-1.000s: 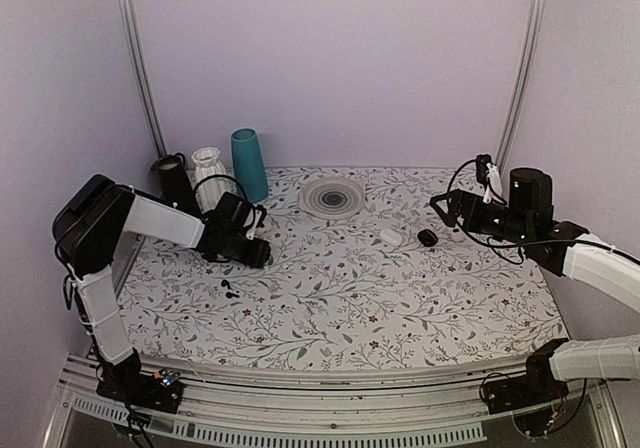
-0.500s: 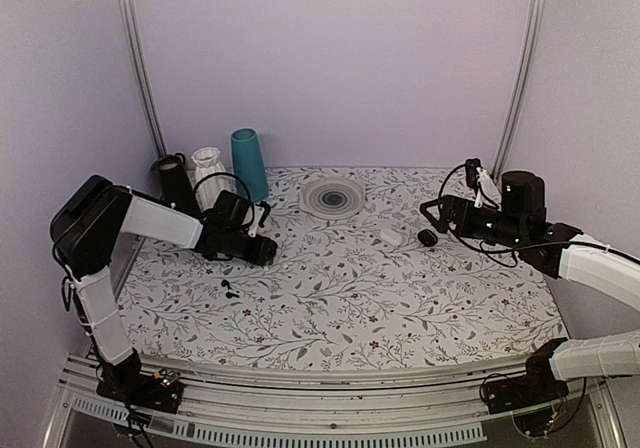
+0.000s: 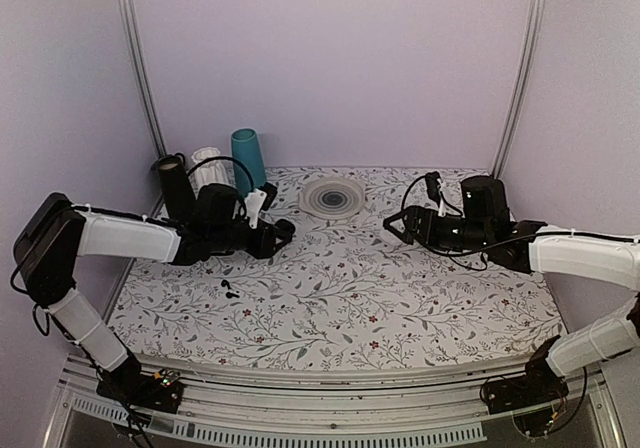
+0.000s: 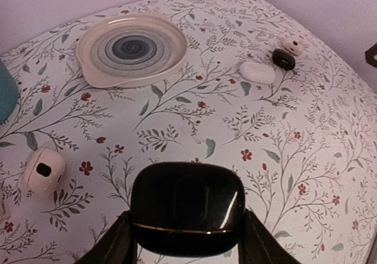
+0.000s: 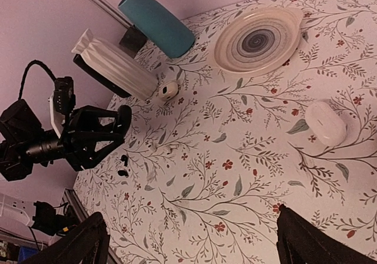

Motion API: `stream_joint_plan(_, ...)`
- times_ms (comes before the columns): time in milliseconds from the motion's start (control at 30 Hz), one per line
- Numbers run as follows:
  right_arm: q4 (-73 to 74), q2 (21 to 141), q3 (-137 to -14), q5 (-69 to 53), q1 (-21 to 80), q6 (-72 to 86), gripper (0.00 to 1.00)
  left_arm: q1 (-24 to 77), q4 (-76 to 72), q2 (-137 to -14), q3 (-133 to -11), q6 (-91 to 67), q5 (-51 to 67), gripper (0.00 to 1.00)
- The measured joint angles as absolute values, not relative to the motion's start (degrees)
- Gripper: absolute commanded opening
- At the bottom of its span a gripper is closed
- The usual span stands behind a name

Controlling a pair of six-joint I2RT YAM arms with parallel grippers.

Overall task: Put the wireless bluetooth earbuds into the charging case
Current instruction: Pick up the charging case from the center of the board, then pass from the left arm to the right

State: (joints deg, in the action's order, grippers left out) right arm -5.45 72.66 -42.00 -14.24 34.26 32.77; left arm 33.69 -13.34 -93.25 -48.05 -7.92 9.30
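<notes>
The charging case (image 4: 187, 208), a glossy black pebble with its lid down, sits between the dark fingers (image 4: 118, 243) of my left gripper (image 4: 187, 243), which is shut on it. In the top view that gripper (image 3: 275, 236) holds it over the left part of the floral cloth. The earbuds (image 3: 227, 288) lie as two black specks on the cloth in front of the left arm, and they also show in the right wrist view as earbuds (image 5: 122, 165). My right gripper (image 3: 400, 226) hovers right of centre, open and empty, its jaws wide apart around bare cloth (image 5: 191, 240).
A ringed plate (image 3: 333, 196) lies at the back centre. A teal cup (image 3: 247, 158), white vase (image 3: 207, 163) and black vase (image 3: 175, 183) stand at the back left. A white oval pebble (image 4: 257, 72), black knob (image 4: 283, 58) and small white ball (image 4: 44, 170) lie on the cloth.
My left gripper closed onto the black case and carried it rightward, the arm stretching out. My right arm swung left toward the centre, staying open.
</notes>
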Motion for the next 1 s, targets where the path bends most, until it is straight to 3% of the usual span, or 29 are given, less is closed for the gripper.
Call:
stream_joint_plan(433, -10.46, 83.92, -51.46, -16.82, 42.94, 37.65, 0.89, 42.54, -21.30, -86.83, -45.21, -4.99, 14.41, 0.33)
stream_joint_plan(700, -11.05, 88.01, -56.90, -17.47, 46.28, 39.48, 0.78, 46.54, -21.78, -85.73, -45.69, -2.02, 14.28, 0.33)
stream_joint_plan(1000, -11.75, 90.70, -58.87, -18.39, 48.49, 40.77, 0.58, 48.88, -21.47, -85.73, -47.33, 0.58, 12.58, 0.33)
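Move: The left fingers already hold the black charging case in the air; the open right gripper it is being taken to lies about 27 cm to its right, 5 cm back and 7 cm higher. From the left hand the round plate is some 22 cm ahead, 12 cm right, and a small pink case 12 cm ahead, 7 cm left, both about 11 cm lower. From the right hand the charging case is 27 cm left, 5 ahead, 7 below; a white case sits 14 cm straight ahead, 18 below. Keeping its pinch on the black charging case, the left hand brings it right, back and up, some 15 cm in all, turning about 20 degrees clockwise and tipping its fingers upward. The right hand comes to meet it, about 14 cm left with a slight rise, turning counter-clockwise and closing to under two thirds open around the case's free end; whether its fingers touch can't be told. ##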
